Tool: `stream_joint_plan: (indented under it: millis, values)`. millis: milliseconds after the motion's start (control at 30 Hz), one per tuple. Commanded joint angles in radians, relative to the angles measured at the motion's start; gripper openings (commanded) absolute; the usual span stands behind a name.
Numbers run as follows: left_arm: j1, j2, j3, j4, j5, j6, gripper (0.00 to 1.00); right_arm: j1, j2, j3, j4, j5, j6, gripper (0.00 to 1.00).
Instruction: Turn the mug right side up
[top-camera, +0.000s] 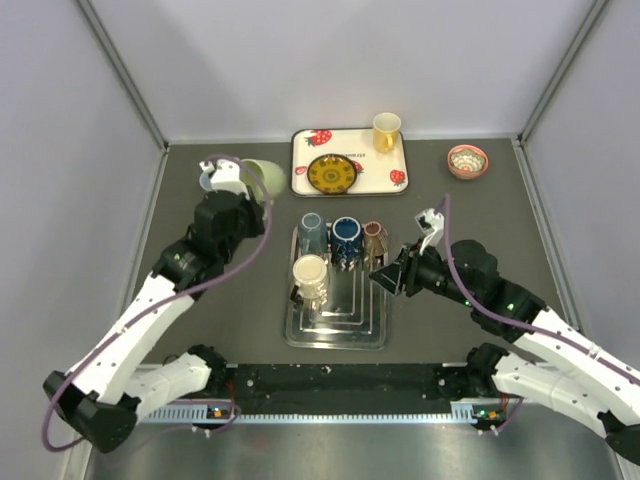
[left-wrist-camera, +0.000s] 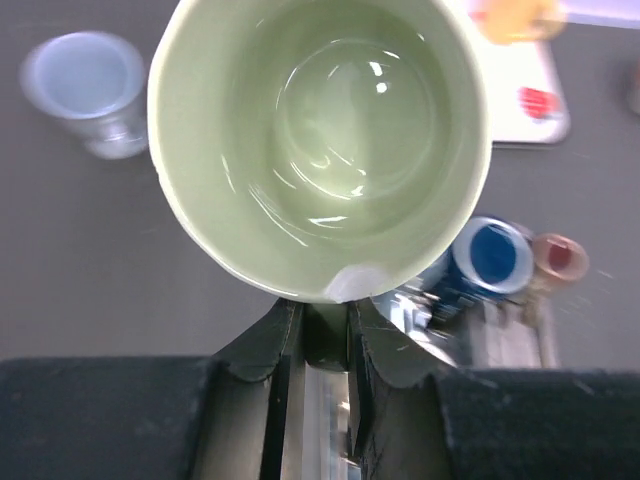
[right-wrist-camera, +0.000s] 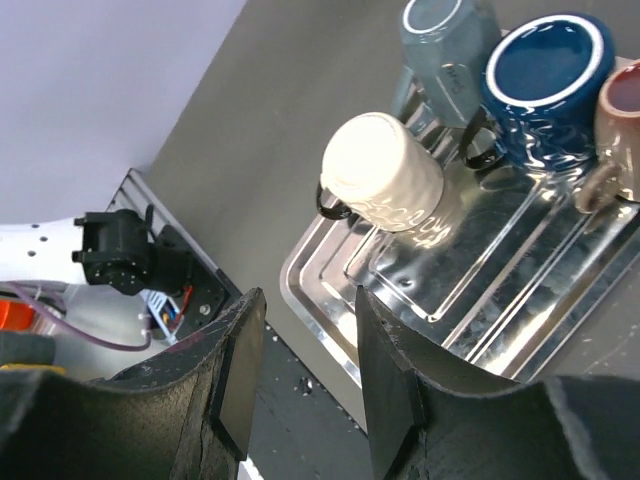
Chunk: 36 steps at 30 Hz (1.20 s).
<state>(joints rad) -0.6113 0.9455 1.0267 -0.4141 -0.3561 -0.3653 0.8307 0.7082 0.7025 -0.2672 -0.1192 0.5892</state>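
My left gripper (top-camera: 243, 183) is shut on a pale green mug (top-camera: 263, 177) over the left of the table. In the left wrist view the mug (left-wrist-camera: 320, 140) fills the frame with its open mouth facing the camera. The fingers (left-wrist-camera: 275, 335) are closed on its near side just below the rim, around my left gripper (left-wrist-camera: 325, 318). The mug looks tilted and off the table. My right gripper (top-camera: 384, 276) is open and empty beside the right edge of the metal tray (top-camera: 335, 335). It also shows in the right wrist view (right-wrist-camera: 305, 320).
The metal tray (right-wrist-camera: 330, 300) holds a cream mug (top-camera: 311, 276), a grey-blue mug (top-camera: 312, 234), a dark blue mug (top-camera: 346, 238) and a brownish cup (top-camera: 375, 237), bottoms up. A strawberry tray (top-camera: 305, 170) with a yellow mug (top-camera: 386, 130) and a plate stands behind. A pink bowl (top-camera: 467, 160) sits far right, a pale grey mug (left-wrist-camera: 90, 90) far left.
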Motion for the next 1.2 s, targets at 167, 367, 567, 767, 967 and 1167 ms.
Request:
stream_joint_plan:
  millis: [167, 367, 567, 767, 967, 1167]
  values:
    - [0.504, 0.142, 0.133, -0.152, 0.092, -0.029, 0.0, 0.01, -0.015, 0.065, -0.099, 0.085, -0.081, 0.42]
    - [0.604, 0.318, 0.196, -0.132, 0.097, -0.018, 0.0, 0.01, -0.041, 0.049, -0.102, 0.087, -0.107, 0.43]
    - [0.708, 0.535, 0.291, -0.129, 0.089, -0.02, 0.0, 0.008, -0.049, 0.052, -0.138, 0.104, -0.132, 0.43]
    - [0.769, 0.624, 0.312, -0.098, 0.077, -0.008, 0.0, 0.01, -0.044, 0.055, -0.147, 0.116, -0.14, 0.43]
    - [0.795, 0.722, 0.334, -0.075, 0.097, -0.011, 0.0, 0.008, -0.015, 0.071, -0.15, 0.142, -0.164, 0.44]
    - [0.806, 0.8, 0.355, -0.04, 0.101, -0.02, 0.0, 0.008, 0.014, 0.106, -0.165, 0.151, -0.184, 0.44]
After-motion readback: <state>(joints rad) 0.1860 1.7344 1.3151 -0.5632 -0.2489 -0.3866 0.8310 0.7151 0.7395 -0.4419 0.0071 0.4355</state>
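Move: The left hand still pinches the green mug by its handle; the bare table spot for that mug lies about 17 cm ahead, 28 left and 26 below. The light-blue mug stands about 20 ahead and 15 left of the hand, the purple mug 20 ahead and 6 left, both some 22 lower. From the idle right hand the spot is about 30 ahead, 55 left and 21 below. The left hand carries the mug 25 cm left, 20 down, and forward towards the spot, tipping its fingers down. ##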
